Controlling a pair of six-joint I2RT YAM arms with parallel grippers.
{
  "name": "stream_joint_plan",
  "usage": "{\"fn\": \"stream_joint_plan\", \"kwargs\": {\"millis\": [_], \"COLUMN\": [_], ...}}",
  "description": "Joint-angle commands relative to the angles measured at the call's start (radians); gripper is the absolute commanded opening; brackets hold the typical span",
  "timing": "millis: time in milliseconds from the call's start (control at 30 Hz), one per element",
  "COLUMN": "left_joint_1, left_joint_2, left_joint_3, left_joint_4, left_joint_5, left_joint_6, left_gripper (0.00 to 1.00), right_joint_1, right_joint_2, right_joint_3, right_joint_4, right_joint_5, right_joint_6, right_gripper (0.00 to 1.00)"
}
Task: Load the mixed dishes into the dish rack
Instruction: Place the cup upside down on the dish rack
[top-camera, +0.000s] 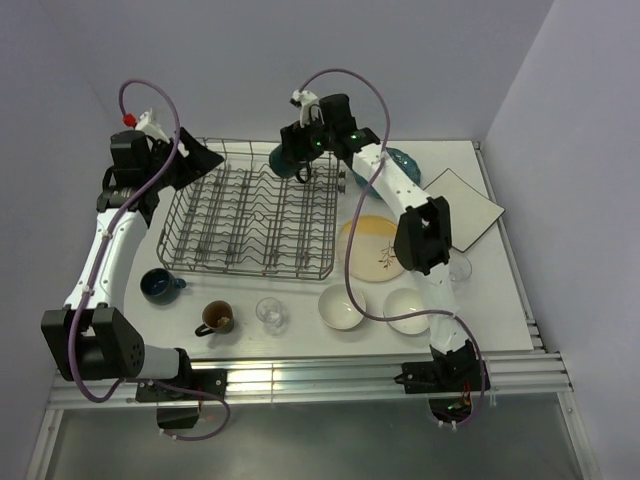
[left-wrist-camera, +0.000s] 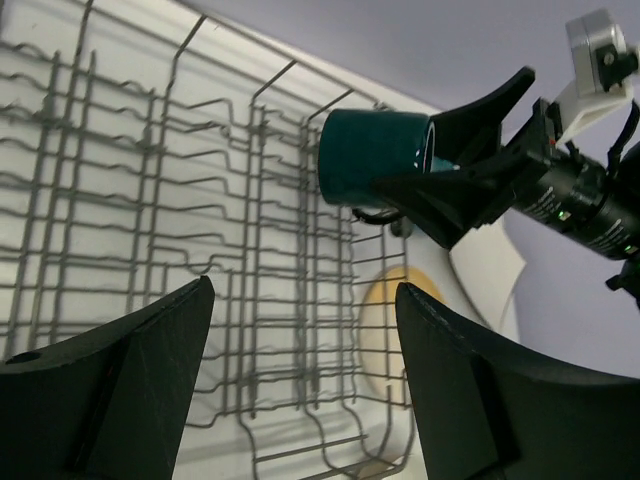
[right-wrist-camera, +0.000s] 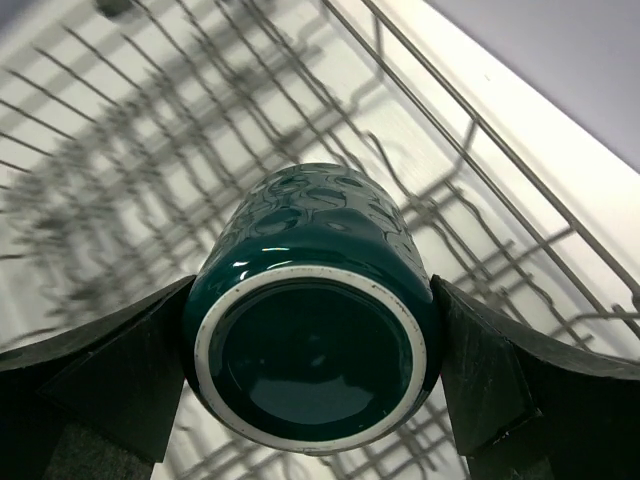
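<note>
My right gripper (top-camera: 296, 160) is shut on a teal mug (top-camera: 283, 160), held above the back middle of the grey wire dish rack (top-camera: 250, 215). The right wrist view shows the teal mug (right-wrist-camera: 315, 330) base-on, pinched at both sides, with the dish rack (right-wrist-camera: 480, 200) below. My left gripper (top-camera: 205, 158) hangs open and empty over the rack's back left corner. From the left wrist, the teal mug (left-wrist-camera: 370, 155) shows beyond my left gripper (left-wrist-camera: 305, 290). On the table lie a yellow-cream plate (top-camera: 375, 248), a white square plate (top-camera: 465, 207), a teal plate (top-camera: 403, 160) and two white bowls (top-camera: 341, 306).
In front of the rack stand a dark blue mug (top-camera: 158, 285), a brown mug (top-camera: 217, 318) and a clear glass (top-camera: 270, 313). Another glass (top-camera: 458, 267) sits by the right arm. A metal rail (top-camera: 300, 378) runs along the table's near edge.
</note>
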Motion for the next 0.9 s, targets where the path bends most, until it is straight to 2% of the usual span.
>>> {"fn": "stream_joint_plan", "kwargs": {"millis": [0, 200, 867], "left_joint_1": [0.000, 0.000, -0.002], "left_joint_2": [-0.062, -0.086, -0.108], "left_joint_3": [-0.031, -0.082, -0.136], "left_joint_4": [0.018, 0.039, 0.058], "left_joint_5": [-0.046, -0.035, -0.029], "left_joint_6": [0.087, 0.076, 0.033], "left_gripper": [0.80, 0.80, 0.80], "right_joint_1": [0.007, 0.009, -0.027], "right_joint_2": [0.023, 0.063, 0.178], "right_joint_3": [0.084, 0.060, 0.109], "right_joint_4": [0.010, 0.038, 0.082], "right_joint_5": [0.163, 0.320, 0.389], "right_joint_6": [-0.113, -0.122, -0.143], "right_gripper": [0.04, 0.04, 0.16]}}
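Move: The cup is already upside down in my right hand. Its place in the dish rack's far right corner lies about 7 cm ahead, 7 cm right and 14 cm below. The teal plate stands some 9 cm ahead and 20 cm right of that hand, the yellow plate roughly 14 cm back and 15 cm right, both about 20 cm lower. From my left hand, that corner place is some 16 cm ahead, 23 cm right and 23 cm down. I lower the cup about 11 cm with my right hand into the rack's far right corner, easing some 6 cm forward and 6 cm right, quickly at first and then slower. My fingers tip some 20 degrees further down and turn clockwise, keeping their pinch on the cup's sides. My left hand sinks and draws back a couple of centimetres, open and empty. ##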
